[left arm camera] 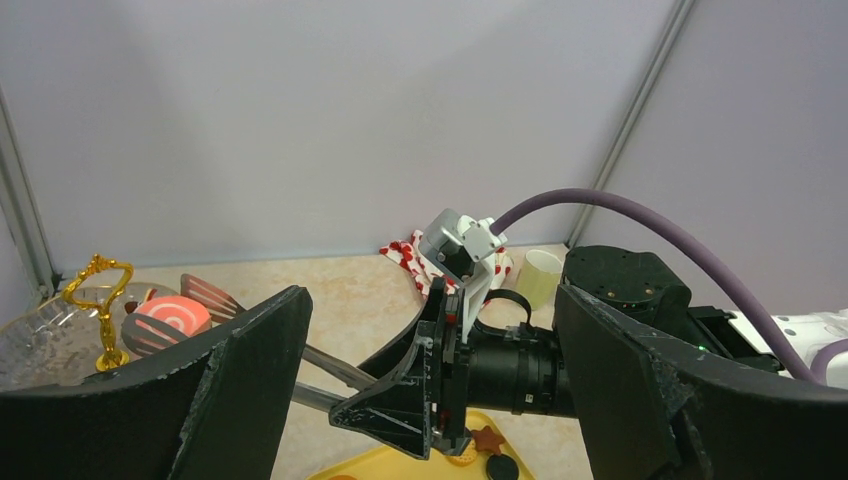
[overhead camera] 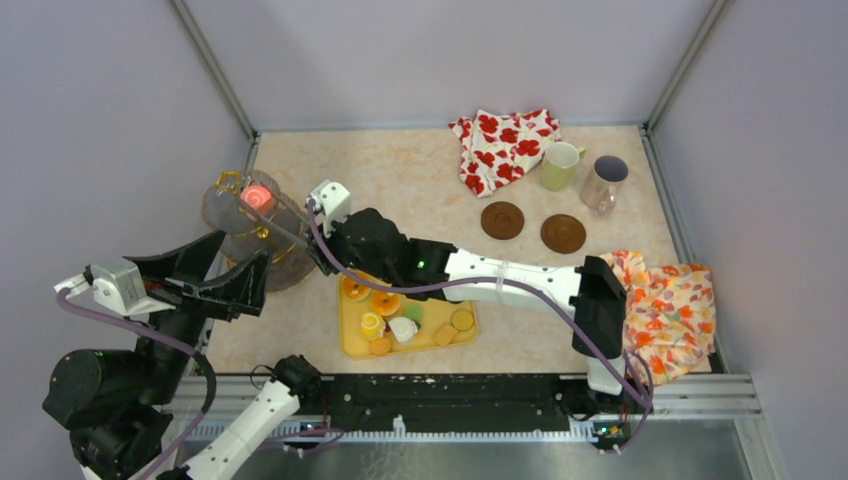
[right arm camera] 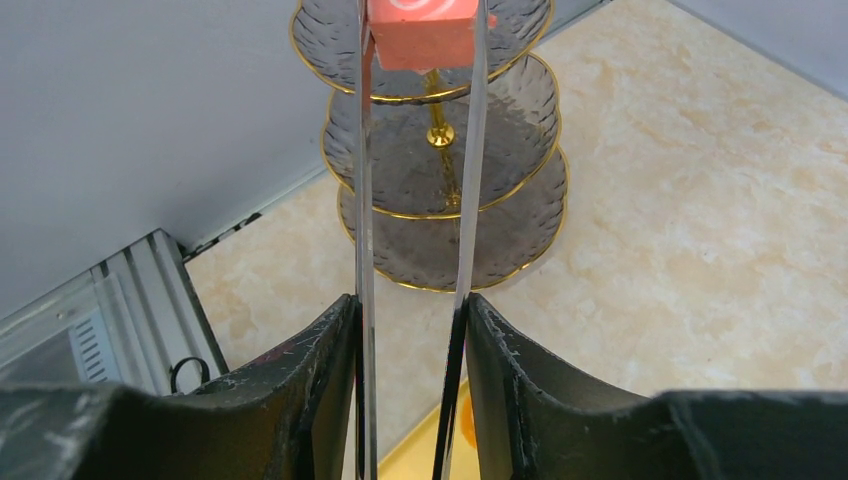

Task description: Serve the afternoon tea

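A pink swirl roll (overhead camera: 257,196) (right arm camera: 420,25) is pinched between the tips of long metal tongs (overhead camera: 285,228) (right arm camera: 362,200), just over the top tier of a three-tier glass stand (overhead camera: 235,225) (right arm camera: 450,200). My right gripper (overhead camera: 322,252) (right arm camera: 410,305) is opening on the tongs' two arms. My left gripper (overhead camera: 250,265) (left arm camera: 430,300) stands open and holds nothing, beside the stand at the left. Several other sweets (overhead camera: 400,315) lie on a yellow tray (overhead camera: 350,345). A pale-yellow mug (overhead camera: 560,165) (left arm camera: 540,278) and a greyish mug (overhead camera: 605,180) stand at the back right.
Two brown round coasters (overhead camera: 502,220) (overhead camera: 563,233) lie in front of the mugs. One red-flowered cloth (overhead camera: 505,148) is bunched at the back, another (overhead camera: 670,310) at the right edge. My right arm (overhead camera: 500,280) stretches across above the tray.
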Available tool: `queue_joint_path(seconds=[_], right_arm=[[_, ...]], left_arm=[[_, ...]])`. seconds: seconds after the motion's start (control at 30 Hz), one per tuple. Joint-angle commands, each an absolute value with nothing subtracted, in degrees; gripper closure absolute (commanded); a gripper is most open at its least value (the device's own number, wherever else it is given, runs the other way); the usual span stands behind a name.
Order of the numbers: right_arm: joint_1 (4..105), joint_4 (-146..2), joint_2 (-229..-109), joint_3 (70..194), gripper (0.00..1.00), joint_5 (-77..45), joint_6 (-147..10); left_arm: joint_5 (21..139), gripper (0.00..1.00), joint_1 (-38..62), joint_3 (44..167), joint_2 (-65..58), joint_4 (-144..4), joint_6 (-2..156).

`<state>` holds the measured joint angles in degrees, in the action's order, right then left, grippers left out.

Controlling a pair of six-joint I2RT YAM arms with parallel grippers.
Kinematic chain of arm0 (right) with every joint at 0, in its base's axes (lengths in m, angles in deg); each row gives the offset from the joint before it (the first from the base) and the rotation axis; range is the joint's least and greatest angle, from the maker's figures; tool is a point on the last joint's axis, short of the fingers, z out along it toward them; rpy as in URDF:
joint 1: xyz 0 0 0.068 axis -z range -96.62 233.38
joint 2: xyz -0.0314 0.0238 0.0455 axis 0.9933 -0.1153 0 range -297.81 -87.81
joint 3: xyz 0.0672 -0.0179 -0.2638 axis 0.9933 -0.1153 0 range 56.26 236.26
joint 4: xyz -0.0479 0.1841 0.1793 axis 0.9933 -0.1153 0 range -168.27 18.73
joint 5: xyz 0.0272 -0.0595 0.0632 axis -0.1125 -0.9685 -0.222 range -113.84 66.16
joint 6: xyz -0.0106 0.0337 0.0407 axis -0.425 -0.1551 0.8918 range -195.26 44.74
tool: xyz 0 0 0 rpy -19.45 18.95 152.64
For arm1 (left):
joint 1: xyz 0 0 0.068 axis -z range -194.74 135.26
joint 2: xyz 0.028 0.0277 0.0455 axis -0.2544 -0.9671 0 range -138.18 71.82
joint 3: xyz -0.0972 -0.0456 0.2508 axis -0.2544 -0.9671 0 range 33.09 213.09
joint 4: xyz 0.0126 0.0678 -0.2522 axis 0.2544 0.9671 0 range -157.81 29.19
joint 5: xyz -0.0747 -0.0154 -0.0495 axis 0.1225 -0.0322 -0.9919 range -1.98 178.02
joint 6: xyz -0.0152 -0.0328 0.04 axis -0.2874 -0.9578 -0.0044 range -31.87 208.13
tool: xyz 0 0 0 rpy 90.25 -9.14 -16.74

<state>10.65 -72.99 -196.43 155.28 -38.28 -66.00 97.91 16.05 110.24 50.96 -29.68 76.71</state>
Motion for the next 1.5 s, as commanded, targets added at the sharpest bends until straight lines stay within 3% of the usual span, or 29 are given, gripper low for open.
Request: queue_joint_path(seconds=[0.0, 0.2, 0.77, 1.07, 1.47], right_arm=[[10.2, -70.6, -196.2, 157.8, 0.59, -38.1, -65.1], [10.2, -71.1, -196.1, 158.4, 0.52, -38.3, -65.2], [10.2, -70.4, -186.5, 152.4, 0.55, -41.2, -67.0], [10.2, -74.7, -174.2, 136.7, 0.55, -45.8, -64.0], [10.2, -86.9, -157.4, 113.5, 0.55, -46.6, -50.8]], left_arm=[[97.3, 0.01, 15.9, 109.5, 51.0, -32.1, 76.5], [97.4, 0.01, 15.9, 108.9, 51.5, -32.1, 76.3], [96.5, 0.01, 15.9, 109.0, 50.4, -32.9, 76.3], [96.0, 0.01, 15.9, 106.1, 51.0, -33.2, 75.8], [97.4, 0.01, 15.9, 92.4, 53.7, -36.1, 77.3]])
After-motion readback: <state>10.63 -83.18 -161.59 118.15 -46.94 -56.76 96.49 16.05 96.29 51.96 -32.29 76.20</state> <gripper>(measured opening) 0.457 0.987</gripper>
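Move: The right hand grips the tongs, which hold the pink swirl cake at the stand's top tier, about 12 cm ahead of this hand and 14 cm to its left, roughly level with it. The tier's centre is 11 cm ahead, 17 cm left and some 3 cm below; the yellow tray's centre lies level fore and aft, 14 cm right and about 28 cm down. From the left hand the cake is about 22 cm ahead, 11 cm left and 18 cm below. Keeping hold of the tongs, the right hand first stays in place at the top tier and opens slightly so that the tongs let go of the pink swirl cake, then draws them away to the right about 18 cm and a little back, rising some 3 cm before sinking over the yellow tray and swinging about 10 degrees clockwise. The left hand, wide open and empty, waits until near the end, then sinks about 7 cm, easing forward and right with its fingers tipping down, closer to the cake. ##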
